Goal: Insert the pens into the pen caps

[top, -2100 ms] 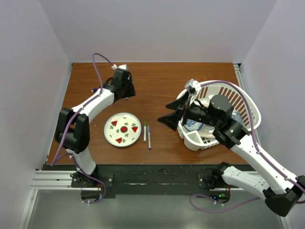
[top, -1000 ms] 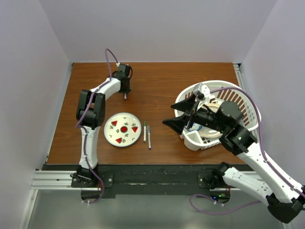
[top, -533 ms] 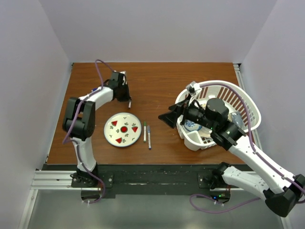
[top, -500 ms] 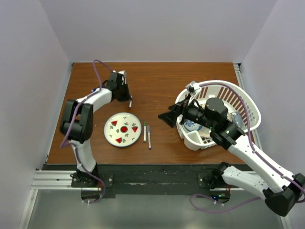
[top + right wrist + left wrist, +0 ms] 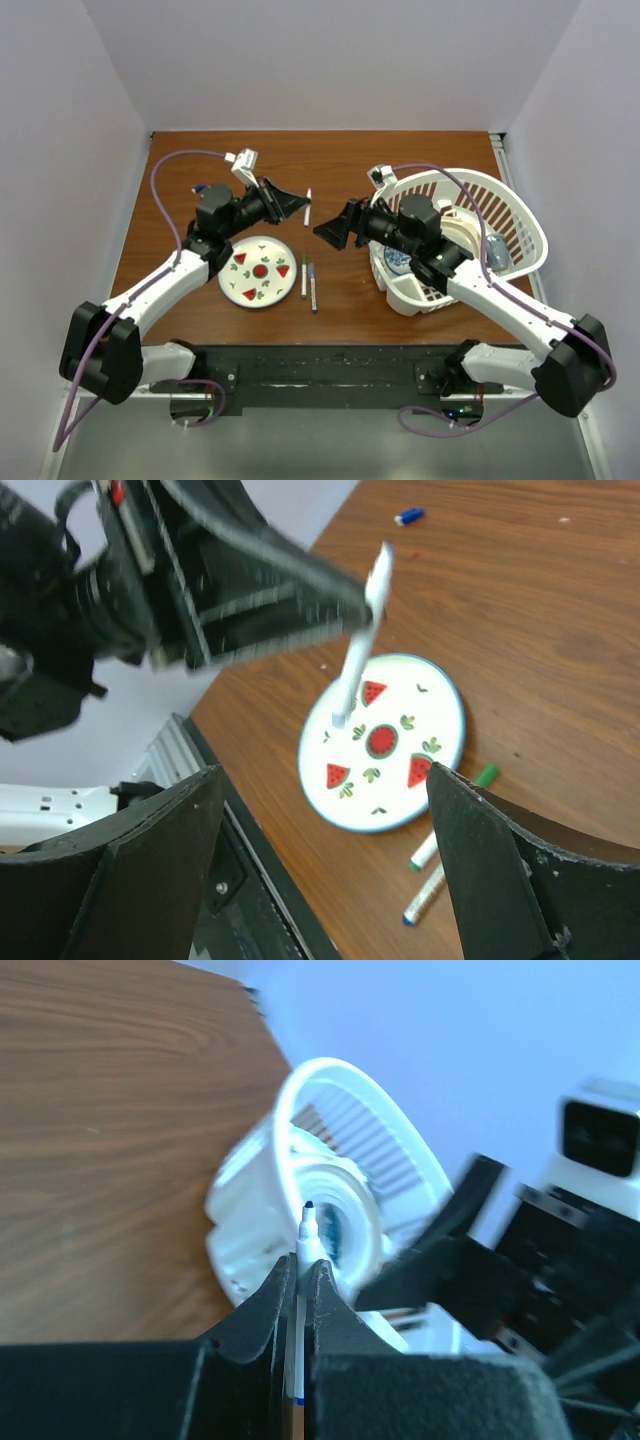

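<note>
My left gripper [image 5: 293, 205] is shut on a white pen [image 5: 307, 207] and holds it in the air over the table's middle, tip forward [image 5: 307, 1222]. My right gripper [image 5: 328, 232] is open and empty just right of that pen, facing it. In the right wrist view the held pen [image 5: 360, 645] hangs above the plate between my wide-spread fingers [image 5: 165, 865]. Two more pens lie side by side right of the plate: one with a green end [image 5: 304, 276], one with a blue end [image 5: 312, 289]. A small blue cap [image 5: 201, 188] lies at the far left [image 5: 410, 517].
A round white plate [image 5: 258, 271] with red watermelon marks sits left of the lying pens. A white laundry basket [image 5: 500, 190] holding crockery stands at the right, behind my right arm; it also shows in the left wrist view [image 5: 330, 1090].
My left arm has swung up from just left of the table's middle, lifting the white pen toward the right gripper. My right gripper has moved left, away from the basket, to face it.
</note>
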You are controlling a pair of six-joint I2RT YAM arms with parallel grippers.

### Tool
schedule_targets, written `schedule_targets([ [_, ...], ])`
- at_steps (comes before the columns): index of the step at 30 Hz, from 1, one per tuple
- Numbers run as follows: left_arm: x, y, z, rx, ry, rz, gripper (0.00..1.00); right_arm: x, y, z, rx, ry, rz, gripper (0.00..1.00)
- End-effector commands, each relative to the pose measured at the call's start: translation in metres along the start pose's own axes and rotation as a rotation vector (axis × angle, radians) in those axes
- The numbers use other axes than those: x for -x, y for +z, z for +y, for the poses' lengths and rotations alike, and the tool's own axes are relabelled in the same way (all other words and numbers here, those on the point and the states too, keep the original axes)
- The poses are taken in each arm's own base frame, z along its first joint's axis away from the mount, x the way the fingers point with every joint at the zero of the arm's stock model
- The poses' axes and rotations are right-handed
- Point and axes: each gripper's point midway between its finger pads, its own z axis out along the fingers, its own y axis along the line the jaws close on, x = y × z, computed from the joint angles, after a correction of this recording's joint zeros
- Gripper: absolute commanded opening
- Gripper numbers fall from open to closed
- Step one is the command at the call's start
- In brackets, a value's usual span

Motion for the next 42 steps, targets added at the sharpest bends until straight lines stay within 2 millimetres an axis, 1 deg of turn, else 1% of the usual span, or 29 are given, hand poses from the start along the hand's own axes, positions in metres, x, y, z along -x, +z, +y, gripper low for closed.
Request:
schedule_targets([
  [1,-0.002,-0.007,-0.062,-0.209,-0.006,-0.036,0.0,0.018,0.013,0.031,0.185,0.005,-0.076,0.83],
  [6,0.0,-0.02,-0.081,-0.277,-0.036,-0.081,0.0,0.019,0.02,0.036,0.236,0.027,-0.09,0.74],
  [8,0.003,-0.025,-0.086,-0.292,-0.05,-0.097,0.0,0.02,0.021,0.038,0.25,0.034,-0.098,0.71],
  [10,0.003,-0.027,-0.086,-0.288,-0.057,-0.108,0.0,0.019,0.022,0.037,0.251,0.038,-0.1,0.64],
  [12,0.005,-0.031,-0.088,-0.29,-0.061,-0.119,0.0,0.02,0.021,0.038,0.26,0.04,-0.111,0.53],
  [15,0.008,-0.035,-0.092,-0.301,-0.078,-0.144,0.0,0.022,0.018,0.041,0.284,0.054,-0.134,0.42],
  [16,0.01,-0.036,-0.092,-0.298,-0.085,-0.158,0.0,0.022,0.017,0.042,0.291,0.062,-0.14,0.35],
  [17,0.011,-0.038,-0.093,-0.299,-0.082,-0.169,0.0,0.025,0.015,0.048,0.319,0.076,-0.156,0.32],
  [18,0.012,-0.039,-0.093,-0.297,-0.08,-0.178,0.0,0.021,0.015,0.046,0.324,0.088,-0.154,0.3],
  [20,0.015,-0.042,-0.093,-0.285,-0.064,-0.203,0.0,0.025,0.013,0.053,0.367,0.103,-0.175,0.14],
  [21,0.017,-0.041,-0.095,-0.286,-0.055,-0.205,0.0,0.021,0.012,0.053,0.38,0.107,-0.171,0.06],
  [22,0.017,-0.041,-0.095,-0.285,-0.035,-0.2,0.0,0.023,0.01,0.057,0.408,0.101,-0.19,0.0],
  [23,0.017,-0.039,-0.095,-0.276,-0.022,-0.19,0.0,0.024,0.009,0.058,0.419,0.117,-0.197,0.0],
  [24,0.019,-0.036,-0.095,-0.251,-0.015,-0.173,0.15,0.022,0.007,0.058,0.424,0.126,-0.199,0.0],
  [26,0.03,-0.036,-0.097,-0.213,0.042,-0.193,0.36,0.024,0.005,0.058,0.422,0.139,-0.215,0.0],
  [27,0.028,-0.035,-0.088,-0.16,0.046,-0.173,0.49,0.024,0.005,0.054,0.399,0.143,-0.22,0.0],
  [28,0.034,-0.037,-0.085,-0.12,0.087,-0.197,0.62,0.023,0.003,0.051,0.377,0.132,-0.211,0.0],
  [29,0.048,-0.038,-0.091,-0.101,0.116,-0.222,0.68,0.022,0.003,0.05,0.362,0.125,-0.208,0.0],
  [30,0.044,-0.038,-0.076,-0.016,0.124,-0.191,0.71,0.021,0.001,0.049,0.35,0.118,-0.207,0.0],
  [31,0.057,-0.04,-0.063,0.079,0.177,-0.232,0.72,0.02,0.0,0.046,0.336,0.114,-0.2,0.0],
  [32,0.075,-0.043,-0.068,0.114,0.215,-0.269,0.72,0.022,-0.005,0.05,0.344,0.096,-0.209,0.0],
  [33,0.076,-0.046,-0.054,0.204,0.246,-0.248,0.72,0.022,-0.008,0.052,0.346,0.09,-0.211,0.0],
  [34,0.091,-0.05,-0.033,0.332,0.346,-0.284,0.71,0.022,-0.011,0.053,0.347,0.073,-0.208,0.0],
  [36,0.108,-0.061,-0.011,0.492,0.387,-0.29,0.7,0.029,-0.024,0.063,0.367,0.039,-0.228,0.0],
  [37,0.123,-0.067,0.013,0.579,0.402,-0.297,0.7,0.028,-0.026,0.06,0.346,0.025,-0.228,0.0],
  [38,0.131,-0.072,0.024,0.614,0.39,-0.291,0.7,0.036,-0.035,0.066,0.351,0.009,-0.252,0.0],
  [39,0.147,-0.084,0.048,0.677,0.359,-0.314,0.7,0.039,-0.039,0.068,0.35,-0.002,-0.262,0.0],
  [41,0.149,-0.083,0.087,0.748,0.347,-0.27,0.69,0.043,-0.044,0.069,0.334,-0.033,-0.268,0.0],
  [42,0.152,-0.089,0.123,0.845,0.366,-0.242,0.69,0.047,-0.05,0.073,0.338,-0.045,-0.279,0.0],
])
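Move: Upright between the left fingertips, nib up, the white pen has its middle about 6 cm ahead of the open right gripper, 5 cm to its left and 2 cm below. From the left hand, the right gripper is some 7 cm back and 5 cm to the right, about level. On the table roughly 27 cm below the right hand lie the green pen, 3 cm ahead and 6 cm left, the blue pen, level and 3 cm left, and the plate, 4 cm ahead and 18 cm left. Drawing back and up about 6 cm, the left hand brings the pen to the right gripper, which edges left, then rises slightly, rolls some 20 degrees and shuts on the pen's lower part. The left fingers then open and the hand swings away forward, left and up, turning counter-clockwise, while the right backs off, rising and drifting right, with the pen in its grip. ##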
